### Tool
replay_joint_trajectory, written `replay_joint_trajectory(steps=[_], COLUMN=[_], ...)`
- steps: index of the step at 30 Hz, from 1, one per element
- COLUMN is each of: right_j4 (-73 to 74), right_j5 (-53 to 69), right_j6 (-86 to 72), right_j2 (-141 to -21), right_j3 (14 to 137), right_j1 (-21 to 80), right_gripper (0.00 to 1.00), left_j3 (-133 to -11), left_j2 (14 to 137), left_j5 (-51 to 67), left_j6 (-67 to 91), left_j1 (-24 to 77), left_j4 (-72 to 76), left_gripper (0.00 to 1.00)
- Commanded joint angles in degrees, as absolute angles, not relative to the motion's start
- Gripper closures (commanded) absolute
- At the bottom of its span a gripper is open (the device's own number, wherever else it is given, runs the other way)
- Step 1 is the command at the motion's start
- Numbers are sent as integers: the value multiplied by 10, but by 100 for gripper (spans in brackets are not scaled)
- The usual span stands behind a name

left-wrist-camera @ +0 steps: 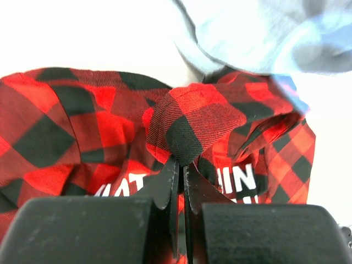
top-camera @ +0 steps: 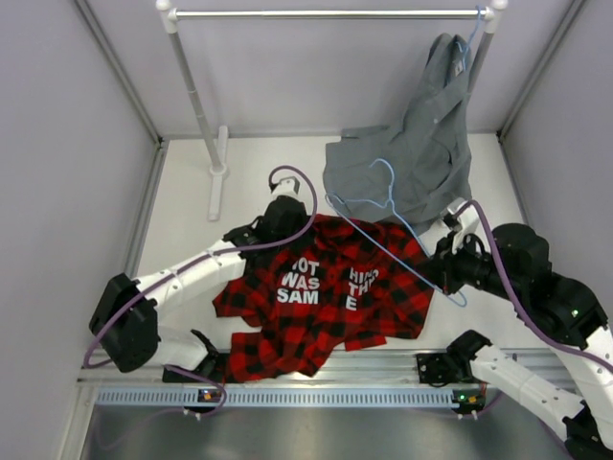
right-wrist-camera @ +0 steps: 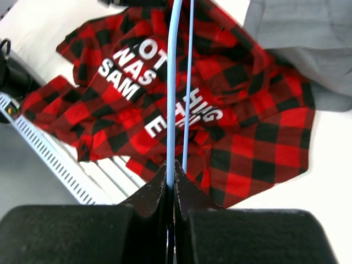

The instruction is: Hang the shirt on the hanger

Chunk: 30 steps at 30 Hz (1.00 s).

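The red-and-black plaid shirt (top-camera: 326, 302) lies crumpled in the middle of the table, white lettering up. My left gripper (top-camera: 287, 233) is at its far edge, shut on a raised fold of plaid cloth (left-wrist-camera: 190, 124); the jaws (left-wrist-camera: 182, 165) pinch it almost together. The light-blue wire hanger (top-camera: 383, 206) slants over the shirt's right half, hook toward the grey shirt. My right gripper (top-camera: 433, 271) is shut on the hanger's wire (right-wrist-camera: 171, 82), fingertips (right-wrist-camera: 171, 168) meeting on it above the shirt (right-wrist-camera: 247, 137).
A plain grey shirt (top-camera: 421, 144) hangs on a blue hanger from the white rack bar (top-camera: 326, 13), its hem resting on the table behind the plaid shirt. The rack's left post (top-camera: 196, 96) stands far left. A perforated rail (top-camera: 287, 395) runs along the near edge.
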<state>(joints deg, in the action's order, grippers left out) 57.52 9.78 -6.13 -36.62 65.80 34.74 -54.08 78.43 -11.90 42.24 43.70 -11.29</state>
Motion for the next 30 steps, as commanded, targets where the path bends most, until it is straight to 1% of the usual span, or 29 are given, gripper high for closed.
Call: replay_joint_trajectory(steps=[1,5,10,19,25,27,30], right_j4=[603,606,621,609,488,431,390], right_j5=[138,128,100,90,115,139,176], right_j6=[-69,-76,-76,-87,-93,-93,-89], right_j2=[-356,-369,-368,-382,-416,-423,-442], right_j3=[657,640,655,623,572,556,541], right_j1=[348,363,368,372,373,373,373], right_gripper=[100,100,100,100,100,100,100], left_j3=[-592,-613,-639,-671,-660,-657,-654], left_j2=[797,815,838,844,817,808,787], left_j5=[-136,-122,-94,-48,-17,-6,24], left_j6=[403,396,389,378,381,381,365], left_j1=[425,408,395,385,385,385,385], left_j4=[-159,-177,-187,-192,-192,-192,-192], left_gripper=[100,100,100,100,100,100,100])
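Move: From the right hand, which holds the blue hanger near one end, the shirt neck pinched by the left hand lies about 16 cm ahead, 22 cm left and 13 cm below; the white lettering on the shirt is 3 cm ahead, 19 cm left and some 27 cm below. From the left hand, the hanger's far tip stands about 5 cm ahead, 3 cm right and 8 cm above, and the grey shirt's lower part 11 cm ahead, 19 cm right and 14 cm below. Down, mostly, goes the right hand, about 7 cm, first easing slightly back, then swinging forward and left while it tips some 10 degrees downward, its shut fingers keeping the hanger and bringing the far tip down to the pinched shirt neck. The left hand keeps its pinch, reaches slightly forward, draws partly back and ends a little higher. ##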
